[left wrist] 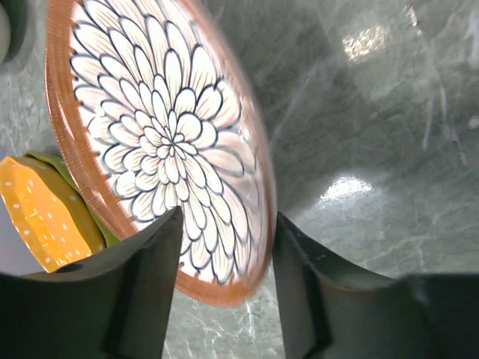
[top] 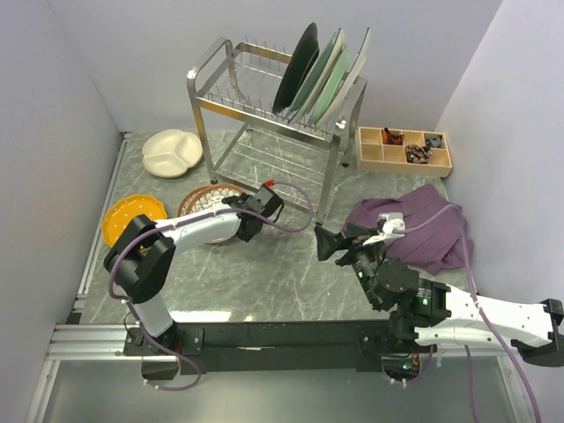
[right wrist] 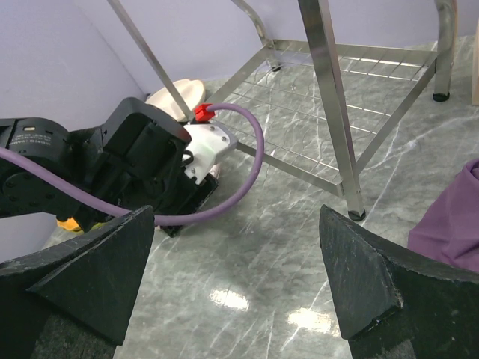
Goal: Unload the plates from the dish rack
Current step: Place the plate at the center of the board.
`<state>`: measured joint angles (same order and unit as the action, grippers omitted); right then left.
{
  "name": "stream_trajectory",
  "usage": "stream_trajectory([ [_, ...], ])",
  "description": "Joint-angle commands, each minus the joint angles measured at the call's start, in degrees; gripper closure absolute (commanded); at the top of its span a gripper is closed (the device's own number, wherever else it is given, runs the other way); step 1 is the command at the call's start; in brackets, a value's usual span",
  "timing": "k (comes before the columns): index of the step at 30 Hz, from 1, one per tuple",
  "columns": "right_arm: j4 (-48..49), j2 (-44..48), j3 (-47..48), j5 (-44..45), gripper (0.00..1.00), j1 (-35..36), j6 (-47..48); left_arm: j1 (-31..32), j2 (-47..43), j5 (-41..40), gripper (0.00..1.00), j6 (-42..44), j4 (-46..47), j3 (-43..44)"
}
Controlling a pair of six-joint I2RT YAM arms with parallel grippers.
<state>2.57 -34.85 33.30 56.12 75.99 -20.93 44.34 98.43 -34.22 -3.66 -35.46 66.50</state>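
Observation:
The dish rack (top: 231, 95) stands at the back with several plates (top: 322, 75) upright in its top right prongs. The brown petal-patterned plate (top: 210, 199) is on the table left of the rack. It takes up much of the left half of the left wrist view (left wrist: 161, 134), slightly blurred. My left gripper (top: 240, 229) (left wrist: 227, 224) is open, its jaws straddling this plate's near rim with a small gap at the right finger. An orange-yellow dotted plate (top: 132, 218) (left wrist: 41, 217) and a cream divided plate (top: 173, 152) lie further left. My right gripper (top: 324, 244) (right wrist: 236, 217) hovers open and holds nothing.
A wooden compartment tray (top: 404, 150) sits right of the rack. A purple cloth (top: 423, 225) lies crumpled beside my right arm. The rack's chrome legs (right wrist: 329, 97) and low wire shelf stand ahead of my right gripper. Walls close in on both sides.

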Motion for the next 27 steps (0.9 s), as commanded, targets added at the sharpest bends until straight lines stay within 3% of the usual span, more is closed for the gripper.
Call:
stream_trajectory([
  [1, 1.7, 0.4, 0.2, 1.5, 0.04, 0.5, 0.3, -0.3, -2.2, 2.0, 0.43, -0.7, -0.5, 2.9],
  [15, 1.7, 0.5, 0.4, 1.7, 0.04, 0.4, 0.3, -2.9, -8.3, 13.6, 0.42, -3.7, 0.7, 2.1],
  [17, 1.9, 0.5, 0.3, 1.5, 0.04, 0.5, 0.3, -3.0, -10.0, 19.1, 0.42, -5.3, 1.6, 2.0],
  [23, 1.8, -0.6, 0.4, 1.3, 0.04, 0.4, 0.1, -3.1, -21.1, 32.4, 0.42, -11.8, 9.1, -1.1],
  [27, 2.0, -1.5, 0.5, 0.7, 0.04, 0.5, -0.3, -3.1, -30.7, 35.0, 0.42, -15.0, 14.0, -4.4],
])
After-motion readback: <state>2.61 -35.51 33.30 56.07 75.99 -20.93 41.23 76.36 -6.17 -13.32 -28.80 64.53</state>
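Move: The patterned plate's near right rim is still between the left hand's already parted fingers. The plate's middle lies about 6 cm ahead, 7 cm left and 2 cm lower. From this hand, the yellow plate stands about 25 cm left and 3 cm ahead, the white divided plate 21 cm ahead and 16 cm left, and the rack's right front foot 20 cm right and 3 cm ahead. From the right hand, the patterned plate lies about 18 cm ahead, 28 cm left and 24 cm below. The left fingers come free of the patterned plate's rim, easing slightly right and up at first, then climbing away quickly: about 11 cm up in all, 7 cm to the right and a little back. Meanwhile the wrist rolls some 40 degrees, swinging the fingertips to the right; the fingers stay open. ##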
